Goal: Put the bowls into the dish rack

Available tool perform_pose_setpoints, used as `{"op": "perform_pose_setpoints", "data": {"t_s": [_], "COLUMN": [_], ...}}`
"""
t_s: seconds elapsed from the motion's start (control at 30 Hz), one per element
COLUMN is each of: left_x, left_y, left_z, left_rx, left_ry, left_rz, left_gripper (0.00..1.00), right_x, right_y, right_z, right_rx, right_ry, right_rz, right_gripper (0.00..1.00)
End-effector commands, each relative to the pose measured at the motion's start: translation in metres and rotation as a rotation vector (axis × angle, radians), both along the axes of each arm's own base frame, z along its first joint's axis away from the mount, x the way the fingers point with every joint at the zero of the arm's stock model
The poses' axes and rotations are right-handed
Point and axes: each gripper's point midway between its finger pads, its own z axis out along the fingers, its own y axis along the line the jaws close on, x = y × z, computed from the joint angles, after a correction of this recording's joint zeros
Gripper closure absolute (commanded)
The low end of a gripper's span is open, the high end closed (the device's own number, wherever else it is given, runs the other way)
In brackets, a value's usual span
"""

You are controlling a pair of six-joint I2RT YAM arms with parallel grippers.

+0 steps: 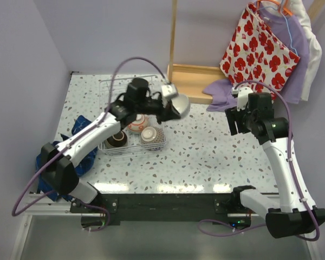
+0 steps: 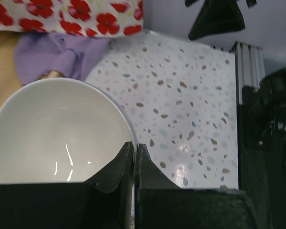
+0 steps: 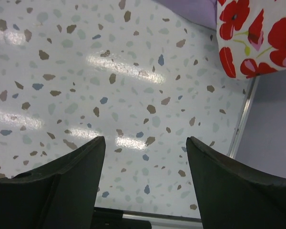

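My left gripper (image 1: 171,106) (image 2: 134,144) is shut on the rim of a white bowl (image 1: 179,106) (image 2: 57,129), one finger inside the rim and one outside. It holds the bowl just past the right end of the dish rack (image 1: 131,152). Three bowls sit in the rack: a dark brown one (image 1: 117,139), a red patterned one (image 1: 138,123) and a net-patterned one (image 1: 151,135). My right gripper (image 1: 237,120) (image 3: 145,139) hangs open over bare speckled table at the right, with nothing between its fingers.
A shallow wooden box (image 1: 192,81) stands at the back, with a purple cloth (image 1: 223,95) (image 2: 57,57) beside it. A red floral bag (image 1: 260,51) (image 3: 257,33) hangs at the back right. A blue cloth (image 1: 49,157) lies left of the rack.
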Motion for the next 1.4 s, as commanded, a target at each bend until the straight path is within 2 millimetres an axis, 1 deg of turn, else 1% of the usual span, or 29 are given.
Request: {"op": "perform_pose_setpoints", "data": {"t_s": [0.0,0.03,0.07,0.1,0.13,0.17,0.2,0.23,0.27,0.3,0.33,0.37,0.4,0.47,0.5,0.57,0.6,0.63,0.7,0.9,0.93,1.03,1.1,1.17,1.2,1.37], "left_x": [-0.016,-0.008,-0.008,-0.005,-0.006,-0.007,-0.007,-0.010,-0.011,-0.012,-0.017,-0.017,-0.017,-0.020,-0.022,-0.025,-0.027,-0.028,-0.032,-0.031,-0.028,-0.026,-0.020,-0.016,-0.011,-0.006], "left_y": [0.041,0.055,0.064,0.080,0.087,0.093,0.107,0.112,0.118,0.127,0.131,0.136,0.144,0.150,0.154,0.158,0.161,0.163,0.166,0.180,0.186,0.197,0.204,0.208,0.212,0.221], "left_z": [0.057,0.054,0.049,0.040,0.037,0.033,0.026,0.025,0.023,0.020,0.020,0.018,0.012,0.008,0.002,-0.004,-0.013,-0.016,-0.028,-0.053,-0.057,-0.065,-0.070,-0.076,-0.083,-0.098], "left_rx": [-0.279,-0.295,-0.306,-0.326,-0.348,-0.367,-0.398,-0.426,-0.442,-0.468,-0.491,-0.502,-0.508,-0.515,-0.520,-0.537,-0.543,-0.553,-0.559,-0.549,-0.552,-0.561,-0.564,-0.551,-0.537,-0.520], "left_ry": [0.047,0.087,0.106,0.111,0.180,0.203,0.191,0.259,0.280,0.264,0.323,0.333,0.339,0.345,0.347,0.393,0.416,0.453,0.486,0.572,0.580,0.603,0.619,0.616,0.634,0.676], "left_rz": [-0.045,0.003,0.020,0.051,0.074,0.088,0.108,0.127,0.140,0.149,0.156,0.172,0.197,0.215,0.233,0.247,0.260,0.269,0.281,0.342,0.365,0.387,0.413,0.426,0.446,0.481], "left_gripper": [1.00,1.00,1.00,1.00,1.00,1.00,1.00,1.00,1.00,1.00,1.00,1.00,1.00,1.00,1.00,1.00,1.00,1.00,1.00,1.00,1.00,1.00,1.00,1.00,1.00,1.00], "right_x": [0.019,0.021,0.028,0.031,0.036,0.039,0.044,0.049,0.052,0.056,0.059,0.061,0.061,0.068,0.069,0.075,0.075,0.079,0.080,0.083,0.084,0.084,0.084,0.083,0.083,0.082], "right_y": [0.016,0.023,0.027,0.030,0.034,0.036,0.041,0.045,0.046,0.057,0.062,0.067,0.076,0.085,0.089,0.095,0.100,0.103,0.110,0.125,0.126,0.130,0.131,0.133,0.134,0.138], "right_z": [0.035,0.037,0.041,0.044,0.054,0.056,0.055,0.064,0.067,0.065,0.073,0.073,0.074,0.073,0.071,0.067,0.066,0.065,0.063,0.060,0.058,0.054,0.053,0.050,0.048,0.043], "right_rx": [0.051,0.074,0.085,0.092,0.104,0.102,0.096,0.086,0.059,0.043,0.027,0.008,0.005,0.010,0.014,0.012,0.012,0.014,0.014,-0.001,-0.003,-0.002,-0.001,0.002,0.002,0.008], "right_ry": [-0.073,-0.072,-0.073,-0.075,-0.095,-0.092,-0.080,-0.099,-0.106,-0.094,-0.113,-0.112,-0.110,-0.095,-0.085,-0.067,-0.062,-0.057,-0.049,-0.043,-0.039,-0.030,-0.030,-0.022,-0.017,-0.009], "right_rz": [0.081,0.107,0.120,0.130,0.143,0.152,0.172,0.187,0.201,0.239,0.258,0.284,0.315,0.331,0.340,0.350,0.360,0.365,0.381,0.419,0.419,0.427,0.429,0.431,0.434,0.438], "right_gripper": [0.28,0.28,0.28,0.28,0.28,0.28,0.29,0.29,0.29,0.29,0.29,0.29,0.29,0.29,0.29,0.29,0.29,0.29,0.29,0.29,0.29,0.29,0.29,0.29,0.29,0.29]}}
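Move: The left gripper holds the white bowl. The gap it is meant for, in the rack's near row, lies about 18 cm to its left, 2 cm ahead and 17 cm below. At about the same height, the brown bowl is some 25 cm left and 1 cm ahead, the patterned bowl 9 cm left and 2 cm ahead, and the orange bowl 15 cm left and 8 cm ahead. From the right gripper the gap is some 43 cm left, 6 cm ahead, 15 cm below. Swing the left gripper about 20 cm left after a brief lift, sinking some 9 cm over the rack towards the gap between brown and patterned bowls. Keep the rim pinched and roll the wrist roughly 50 degrees, tipping the bowl's forward side down. Meanwhile bring the empty, open right gripper left, forward and slightly up towards the rack, turning it counter-clockwise. ##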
